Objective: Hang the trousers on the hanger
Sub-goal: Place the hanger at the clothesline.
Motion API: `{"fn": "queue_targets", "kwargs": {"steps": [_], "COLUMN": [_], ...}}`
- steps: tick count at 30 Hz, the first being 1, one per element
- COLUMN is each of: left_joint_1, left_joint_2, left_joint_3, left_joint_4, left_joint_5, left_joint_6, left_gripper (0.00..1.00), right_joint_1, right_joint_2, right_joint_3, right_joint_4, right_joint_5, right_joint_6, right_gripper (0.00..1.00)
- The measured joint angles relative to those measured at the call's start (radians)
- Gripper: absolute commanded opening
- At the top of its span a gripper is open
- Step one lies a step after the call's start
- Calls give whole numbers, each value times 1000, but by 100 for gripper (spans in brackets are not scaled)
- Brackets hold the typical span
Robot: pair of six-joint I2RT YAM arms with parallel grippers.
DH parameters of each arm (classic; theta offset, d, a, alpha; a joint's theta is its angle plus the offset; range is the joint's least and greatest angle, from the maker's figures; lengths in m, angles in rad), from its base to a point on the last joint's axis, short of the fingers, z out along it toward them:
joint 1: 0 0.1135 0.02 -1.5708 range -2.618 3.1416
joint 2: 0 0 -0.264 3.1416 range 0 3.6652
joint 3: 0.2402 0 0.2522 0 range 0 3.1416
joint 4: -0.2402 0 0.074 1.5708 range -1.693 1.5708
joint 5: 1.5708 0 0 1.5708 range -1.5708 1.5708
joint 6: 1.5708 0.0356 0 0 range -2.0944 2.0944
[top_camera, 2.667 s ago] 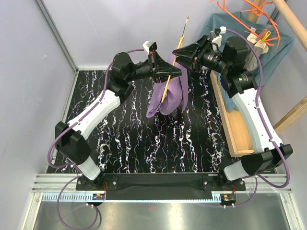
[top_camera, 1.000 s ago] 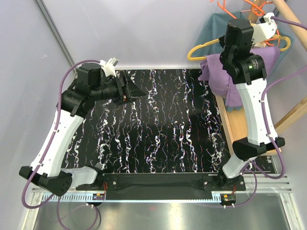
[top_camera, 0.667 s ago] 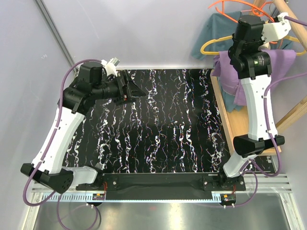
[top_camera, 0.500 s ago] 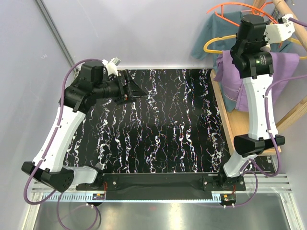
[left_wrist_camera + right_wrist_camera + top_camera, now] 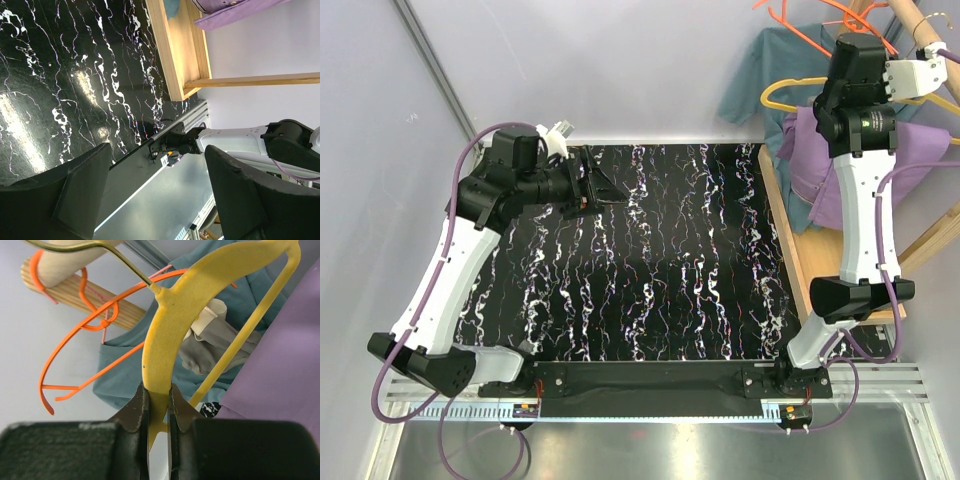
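The lilac trousers [image 5: 910,150] hang draped over the yellow hanger [image 5: 790,92] at the far right, above the wooden rack. In the right wrist view my right gripper [image 5: 157,390] is shut on the hanger [image 5: 185,295] just below its neck. The metal hook runs up toward the wooden rod, and the trousers [image 5: 280,365] fill the right side of that view. My left gripper [image 5: 595,190] hovers over the table's far left. It is open with nothing between its fingers [image 5: 80,185]. A strip of the trousers [image 5: 240,10] shows at the top of the left wrist view.
A wooden rod [image 5: 75,270] carries orange hangers [image 5: 85,330] with a teal shirt [image 5: 125,365] and a small grey garment [image 5: 210,340] behind. The rack's wooden base [image 5: 800,250] borders the black marbled table [image 5: 660,260] on the right.
My right arm has carried the hanger with the trousers up and to the right, toward the rod. The left gripper, earlier at the hanger, has let go and drawn back left.
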Motion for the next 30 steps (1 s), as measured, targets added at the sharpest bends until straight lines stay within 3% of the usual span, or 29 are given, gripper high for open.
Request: {"fn": "queue_targets", "kwargs": {"steps": [10, 13, 15, 20, 30], "left_joint_1": [0, 0, 0, 0, 0], "left_joint_2": [10, 17, 19, 19, 18], "left_joint_3": [7, 7, 7, 5, -13], "left_joint_4": [-4, -4, -4, 1, 33], "left_joint_5": [3, 3, 3, 5, 13], "left_joint_6": [0, 0, 0, -2, -10], "left_gripper": [81, 82, 82, 82, 82], "right_joint_1": [-37, -39, -40, -40, -39], "right_joint_2": [-18, -46, -65, -91, -150], "right_joint_3": [-127, -171, -190, -194, -264], "right_joint_4": [25, 59, 68, 90, -54], "right_joint_5": [-31, -54, -88, -180, -272], "right_joint_6": [26, 20, 7, -29, -105], "right_gripper": [1, 40, 58, 71, 83]}}
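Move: The right hand still grips the yellow hanger below its hook, the trousers draped on it and hanging some 15 cm below the hand, about 3 cm left, level fore and aft. The clothesline rod passes roughly 6 cm right, 5 cm ahead and 6 cm above; the orange hanger is some 11 cm ahead, 6 cm left, at hand height. From the idle left hand the rod lies about 60 cm right, 25 cm ahead, 18 cm higher. Right hand lowers the hanger about 4 cm onto the clothesline, opens, then withdraws left, back and down. ##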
